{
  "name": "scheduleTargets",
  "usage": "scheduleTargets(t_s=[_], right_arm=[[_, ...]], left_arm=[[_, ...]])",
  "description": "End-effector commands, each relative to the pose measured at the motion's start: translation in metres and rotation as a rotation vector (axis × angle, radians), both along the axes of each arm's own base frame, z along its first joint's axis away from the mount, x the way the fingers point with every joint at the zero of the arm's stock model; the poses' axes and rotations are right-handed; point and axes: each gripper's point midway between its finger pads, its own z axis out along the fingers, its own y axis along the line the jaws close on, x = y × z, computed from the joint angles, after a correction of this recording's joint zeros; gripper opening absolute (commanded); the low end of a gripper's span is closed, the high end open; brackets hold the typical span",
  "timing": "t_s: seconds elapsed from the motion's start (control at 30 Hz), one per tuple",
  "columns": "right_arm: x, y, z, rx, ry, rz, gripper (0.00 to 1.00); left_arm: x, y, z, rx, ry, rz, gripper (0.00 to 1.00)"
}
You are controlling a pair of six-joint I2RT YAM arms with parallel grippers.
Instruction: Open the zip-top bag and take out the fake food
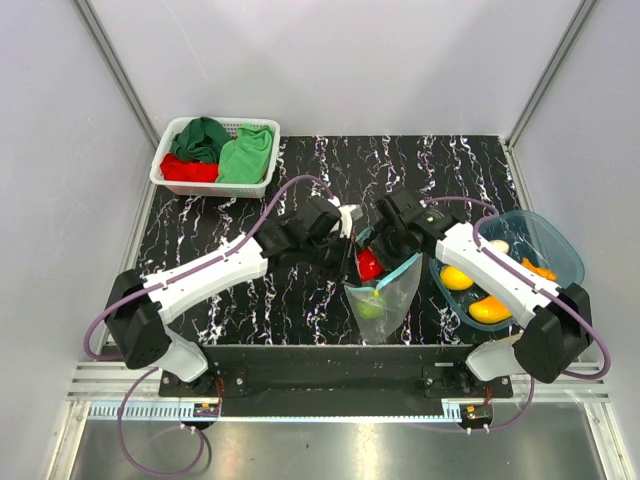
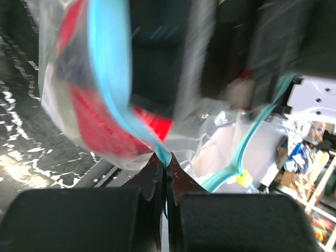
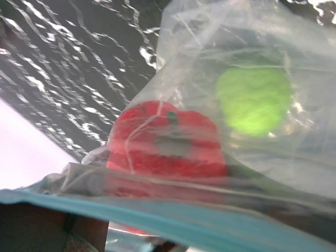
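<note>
The clear zip-top bag hangs above the near middle of the table between my two grippers, its mouth spread open. Inside it are a red pepper piece and a green round piece. My left gripper is shut on the bag's blue zip strip, pinching it at the fingertips in the left wrist view. My right gripper reaches in through the mouth and holds the red pepper piece. In the right wrist view the strip covers the jaws, with the red piece and the green piece behind the plastic.
A translucent teal tub at the right holds yellow, orange and pale fake food pieces. A white basket with red and green cloths stands at the back left. Grey walls enclose the black marbled table.
</note>
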Motion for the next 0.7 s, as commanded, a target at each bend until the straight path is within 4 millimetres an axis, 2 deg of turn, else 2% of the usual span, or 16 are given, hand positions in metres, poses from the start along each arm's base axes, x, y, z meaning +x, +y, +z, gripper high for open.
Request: scheduleTargets(t_s=[0.0, 0.03, 0.07, 0.1, 0.17, 0.2, 0.27, 0.4, 0.5, 0.67], right_arm=[[0.027, 0.025, 0.056, 0.188, -0.149, 0.004, 0.31], [0.022, 0.027, 0.052, 0.201, -0.14, 0.039, 0.31], [0.008, 0.028, 0.054, 0.219, -0.136, 0.108, 0.29], [-0.003, 0.025, 0.043, 0.205, -0.113, 0.143, 0.28], [-0.022, 0.024, 0.043, 0.222, -0.119, 0.25, 0.27], [-0.028, 0.022, 0.039, 0.219, -0.124, 0.285, 0.27], [-0.035, 0.019, 0.047, 0.23, -0.203, 0.37, 0.27], [-0.035, 0.013, 0.054, 0.193, -0.348, 0.506, 0.26], [-0.024, 0.009, 0.061, 0.148, -0.413, 0.503, 0.26], [0.019, 0.019, 0.09, 0.159, -0.511, 0.332, 0.22]], left_arm=[[0.009, 0.029, -0.016, 0.08, 0.021, 0.085, 0.0], [0.014, 0.037, -0.021, 0.093, 0.022, 0.116, 0.0], [0.025, 0.047, -0.016, 0.083, 0.008, 0.158, 0.0], [0.029, 0.051, -0.016, 0.083, 0.008, 0.17, 0.0], [0.035, 0.058, -0.013, 0.075, -0.004, 0.18, 0.0], [0.034, 0.058, -0.011, 0.065, -0.004, 0.168, 0.0], [0.034, 0.055, -0.009, 0.049, -0.001, 0.153, 0.0], [0.028, 0.05, -0.007, 0.021, 0.032, 0.126, 0.0], [0.029, 0.047, -0.001, 0.006, 0.024, 0.114, 0.0], [0.023, 0.033, 0.012, -0.045, 0.048, 0.081, 0.0]])
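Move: The red pepper is already between the right fingers in the bag's mouth. From this hand, the blue bin it is bound for lies about 28 cm to the right, level fore and aft, some 10 cm lower. The green lime in the bag's bottom is about 8 cm back, 2 cm left and 8 cm down. From the left hand, which already pinches the zip edge, the pepper is roughly 4 cm ahead, 5 cm right and 3 cm lower. Keeping its wide grip on the red pepper, the right hand rises nearly 5 cm out of the bag's mouth, nudging forward first, then drawing back some 4 cm and easing forward a little, as the wrist tips its fingers forward and up and turns counter-clockwise, some 30 degrees in all. Against it the left hand, still pinching the zip edge, pulls the bag about 5 cm left and 3 cm forward while sinking slightly, then eases back a touch. ##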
